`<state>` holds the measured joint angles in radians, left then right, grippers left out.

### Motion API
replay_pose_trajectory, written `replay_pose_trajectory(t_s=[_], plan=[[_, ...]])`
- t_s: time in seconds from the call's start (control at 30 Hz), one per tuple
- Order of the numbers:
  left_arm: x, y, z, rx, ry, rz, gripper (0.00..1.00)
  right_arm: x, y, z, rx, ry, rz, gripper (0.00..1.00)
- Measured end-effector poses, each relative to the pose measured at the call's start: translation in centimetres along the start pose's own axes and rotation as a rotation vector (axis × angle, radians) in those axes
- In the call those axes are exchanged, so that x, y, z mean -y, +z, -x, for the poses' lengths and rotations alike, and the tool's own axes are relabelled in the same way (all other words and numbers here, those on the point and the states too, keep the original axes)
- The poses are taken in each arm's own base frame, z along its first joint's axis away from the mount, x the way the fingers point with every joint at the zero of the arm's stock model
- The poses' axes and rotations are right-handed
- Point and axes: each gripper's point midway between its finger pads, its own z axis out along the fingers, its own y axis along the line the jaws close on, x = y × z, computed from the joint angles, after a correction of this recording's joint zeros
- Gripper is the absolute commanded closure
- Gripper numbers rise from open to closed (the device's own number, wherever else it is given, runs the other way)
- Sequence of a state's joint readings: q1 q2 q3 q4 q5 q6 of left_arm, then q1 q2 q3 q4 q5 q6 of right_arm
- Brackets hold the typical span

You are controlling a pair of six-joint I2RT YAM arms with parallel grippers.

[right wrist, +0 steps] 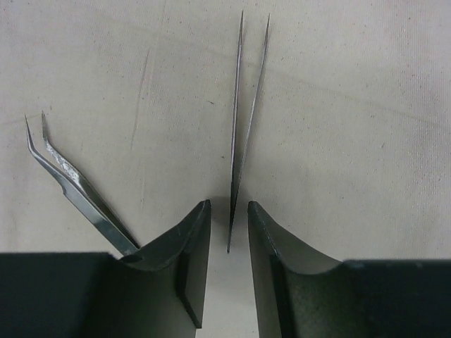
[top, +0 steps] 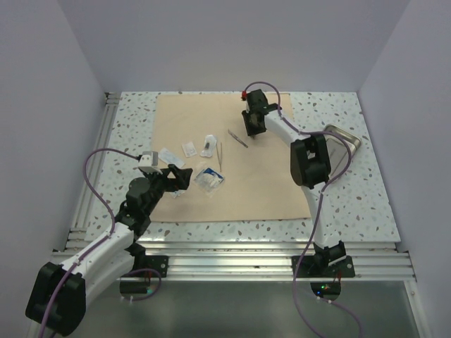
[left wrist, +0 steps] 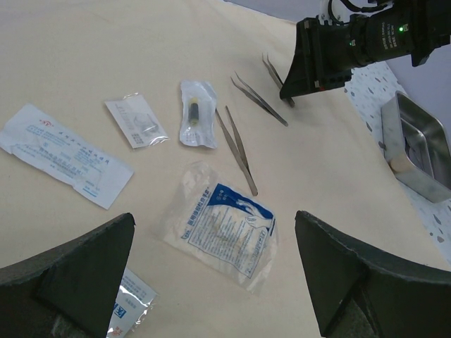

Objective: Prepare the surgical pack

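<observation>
The beige wrap sheet (top: 261, 183) lies flat on the table. On it my right gripper (right wrist: 229, 204) points down with its jaws narrowly open. The blunt end of straight steel tweezers (right wrist: 248, 105) stands between the jaws, with a small gap on each side. Curved tweezers (right wrist: 70, 183) lie just left of the left finger. My left gripper (left wrist: 213, 218) hovers wide open just left of a blue-printed glove packet (left wrist: 222, 224) and holds nothing. A longer pair of tweezers (left wrist: 236, 148) and several white sachets (left wrist: 137, 121) lie around it. The steel tray (top: 349, 144) sits off the sheet at the right.
A long white sachet (left wrist: 63, 155) lies at the left of the sheet. A small packet (left wrist: 130, 303) sits under my left finger. Grey walls enclose the speckled table (top: 127, 120) on three sides, and the rail frame (top: 232, 246) runs along the near edge.
</observation>
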<state>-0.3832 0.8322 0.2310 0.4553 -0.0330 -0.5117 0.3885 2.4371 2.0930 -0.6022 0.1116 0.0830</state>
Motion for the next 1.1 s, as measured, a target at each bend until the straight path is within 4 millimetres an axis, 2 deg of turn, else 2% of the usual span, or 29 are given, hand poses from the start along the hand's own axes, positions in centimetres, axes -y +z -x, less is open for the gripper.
replay_pose_trajectory(t_s=[0.03, 0.17, 0.33, 0.43, 0.47, 0.63, 0.73, 0.83, 0.9, 1.1], plan=[[0.0, 0.0, 0.0, 0.0, 0.0, 0.0, 0.0, 0.0, 0.0, 0.0, -0.001, -0.002, -0.005, 0.74], [0.0, 0.0, 0.0, 0.0, 0.0, 0.0, 0.0, 0.2, 0.1, -0.4, -0.013, -0.008, -0.026, 0.8], [0.0, 0.0, 0.0, 0.0, 0.0, 0.0, 0.0, 0.3, 0.1, -0.3, -0.012, -0.011, -0.028, 0.82], [0.0, 0.0, 0.0, 0.001, 0.001, 0.0, 0.0, 0.2, 0.1, -0.3, -0.013, -0.014, -0.027, 0.92], [0.0, 0.0, 0.0, 0.001, 0.001, 0.001, 0.0, 0.2, 0.1, -0.3, -0.013, -0.015, -0.026, 1.0], [0.0, 0.0, 0.0, 0.001, 0.007, 0.0, 0.0, 0.3, 0.0, -0.3, -0.011, -0.015, -0.027, 1.0], [0.0, 0.0, 0.0, 0.001, 0.008, 0.0, 0.0, 0.5, -0.6, -0.9, -0.014, -0.012, -0.036, 1.0], [0.0, 0.0, 0.0, 0.001, 0.008, 0.0, 0.0, 1.3, -2.5, -1.7, -0.021, -0.011, -0.066, 1.0], [0.0, 0.0, 0.0, 0.001, 0.008, 0.001, 0.0, 2.1, -4.5, -1.5, 0.001, 0.0, -0.088, 1.0], [-0.1, 0.1, -0.2, -0.007, 0.008, 0.003, 0.0, 5.9, -12.9, 0.5, 0.146, 0.112, -0.157, 1.0]])
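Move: The straight tweezers lie almost at the right hand's level between its half-open fingers, their middle about 4 cm ahead and 1 cm left. The bent tweezers lie some 6 cm to the hand's left and 1 cm back; the steel tray stands roughly 30 cm right and 8 cm back. From the left hand, the straight tweezers are about 28 cm ahead, 24 cm right and 12 cm below. The right fingers pinch the straight tweezers near their joined end, then lift about 10 cm, rightward and back towards the tray. ##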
